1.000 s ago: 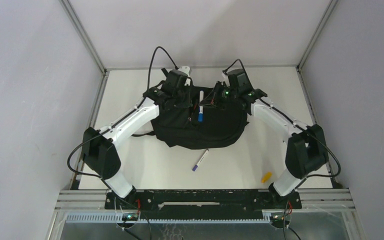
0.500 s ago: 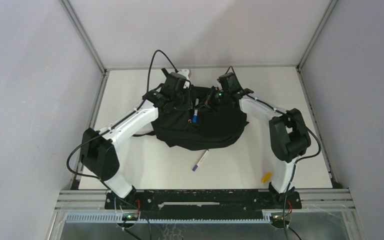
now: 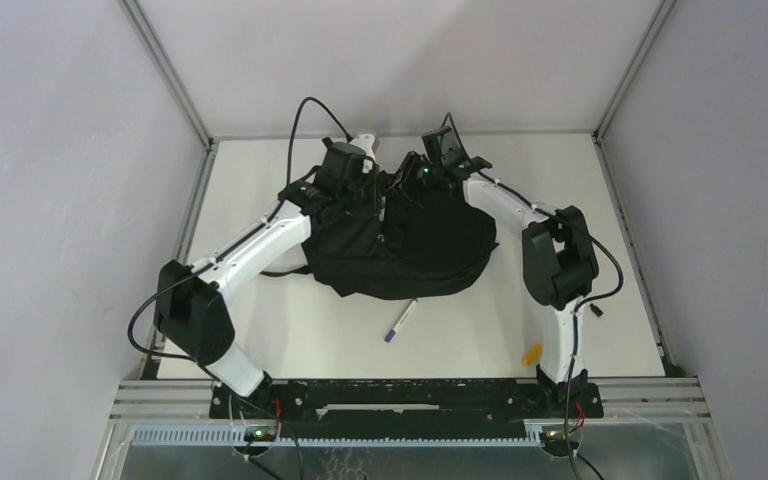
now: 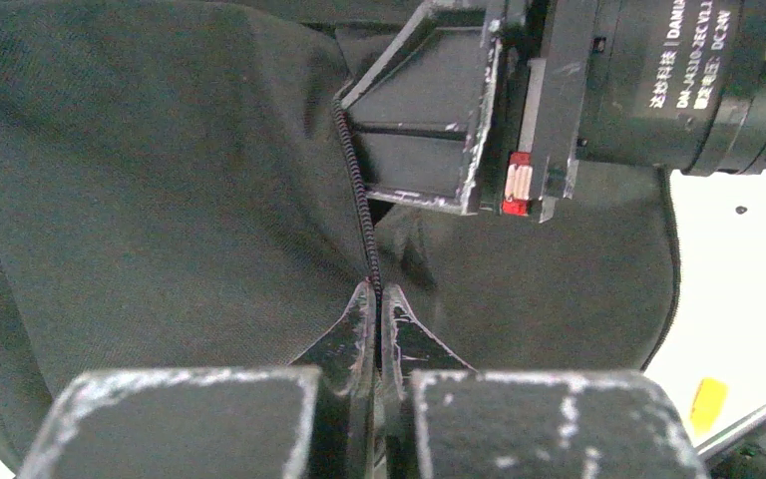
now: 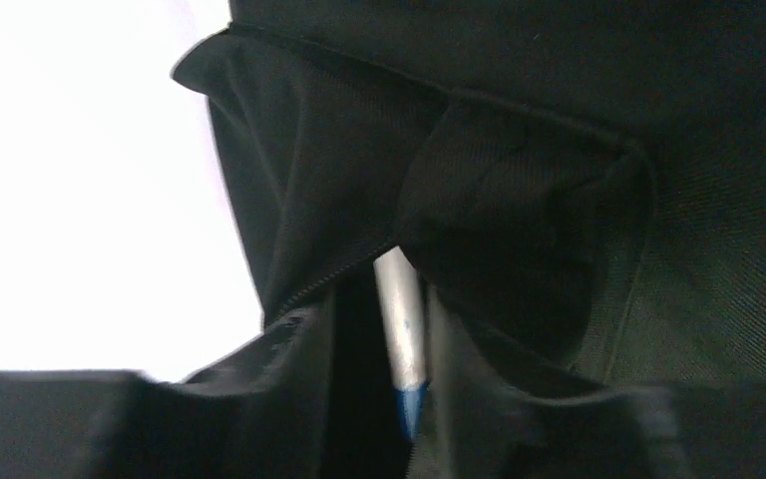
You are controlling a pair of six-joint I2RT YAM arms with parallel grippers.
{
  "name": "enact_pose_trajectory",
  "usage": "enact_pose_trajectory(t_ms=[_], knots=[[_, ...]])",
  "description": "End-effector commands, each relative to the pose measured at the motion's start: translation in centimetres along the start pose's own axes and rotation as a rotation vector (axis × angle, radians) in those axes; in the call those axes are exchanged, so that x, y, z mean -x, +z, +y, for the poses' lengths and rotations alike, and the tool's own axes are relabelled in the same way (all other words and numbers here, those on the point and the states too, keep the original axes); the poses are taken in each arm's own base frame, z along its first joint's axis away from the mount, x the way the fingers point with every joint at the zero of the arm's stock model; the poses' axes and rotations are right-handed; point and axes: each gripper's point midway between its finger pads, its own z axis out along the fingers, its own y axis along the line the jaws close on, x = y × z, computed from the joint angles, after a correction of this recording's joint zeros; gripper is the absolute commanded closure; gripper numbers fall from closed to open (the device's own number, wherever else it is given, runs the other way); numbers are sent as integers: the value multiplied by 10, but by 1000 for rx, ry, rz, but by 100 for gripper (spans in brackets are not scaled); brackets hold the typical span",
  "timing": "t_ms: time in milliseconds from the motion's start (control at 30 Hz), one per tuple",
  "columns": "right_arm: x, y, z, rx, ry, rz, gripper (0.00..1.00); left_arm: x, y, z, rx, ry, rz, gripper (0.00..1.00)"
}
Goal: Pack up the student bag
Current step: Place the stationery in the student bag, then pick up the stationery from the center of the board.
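The student bag point(image 3: 410, 255) is a black fabric backpack lying flat in the middle of the table. My left gripper point(image 3: 358, 195) is at its far edge, and in the left wrist view it point(image 4: 376, 299) is shut on the bag's zip edge point(image 4: 359, 190), holding the fabric up. My right gripper point(image 3: 400, 195) is over the same opening, right beside the left one. In the right wrist view a white pen with a blue end point(image 5: 399, 324) points down into the dark opening of the bag point(image 5: 519, 200). The right gripper point(image 5: 389, 419) is open, with a gap beside the pen.
A second white pen with a purple cap point(image 3: 400, 321) lies on the table in front of the bag. A small yellow object point(image 3: 532, 353) sits near the right arm's base. Grey walls stand on both sides and behind.
The right arm swung left and further over the bag's opening. The white and blue pen, which stood above the bag, went down into it and the right jaws parted. The left gripper kept its hold.
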Motion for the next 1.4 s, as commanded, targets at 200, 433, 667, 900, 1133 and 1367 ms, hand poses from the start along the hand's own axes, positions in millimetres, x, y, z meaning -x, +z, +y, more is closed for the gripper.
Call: enact_pose_trajectory(t_ms=[200,433,667,900,1133,1367], knots=[[-12,-49,33,41,-176,-75,43,17,-22,-17,-90,16,-70,100],[-22,-117,-1,-86,-264,-158,44,15,-21,-14,-83,18,-63,100],[7,-252,-151,-480,-51,-525,41,13,-16,-12,-83,16,-54,100],[-59,-294,-278,-743,310,-531,38,11,-12,-15,-103,13,-38,100],[-121,-278,-320,-844,520,-411,37,6,-9,-15,-105,9,-16,100],[-143,-264,-329,-824,557,-358,36,4,-6,-11,-82,1,-11,100]])
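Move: At the right hand's part-open fingertips is the blue-ended marker, a few centimetres below the hand point in the bag's pocket. The yellow highlighter lies about 32 cm back and 31 cm to that hand's right, some 15 cm lower. On the table, the purple-capped pen is 25 cm back and 2 cm right of the hand, a small black piece 23 cm back and 44 cm right. From the left hand, the highlighter is roughly 27 cm back, 34 cm right, 20 cm below. Opening wider to let go of the marker in the pocket, the right hand backs up out of the bag, rising some 7 cm, then swings fast to the right and back, about 33 cm and 29 cm in all, sinking towards the yellow highlighter. The wrist turns about 40 degrees clockwise until the open fingers point nearly straight down. The left fingers keep their pinch on the bag's zipped edge. ##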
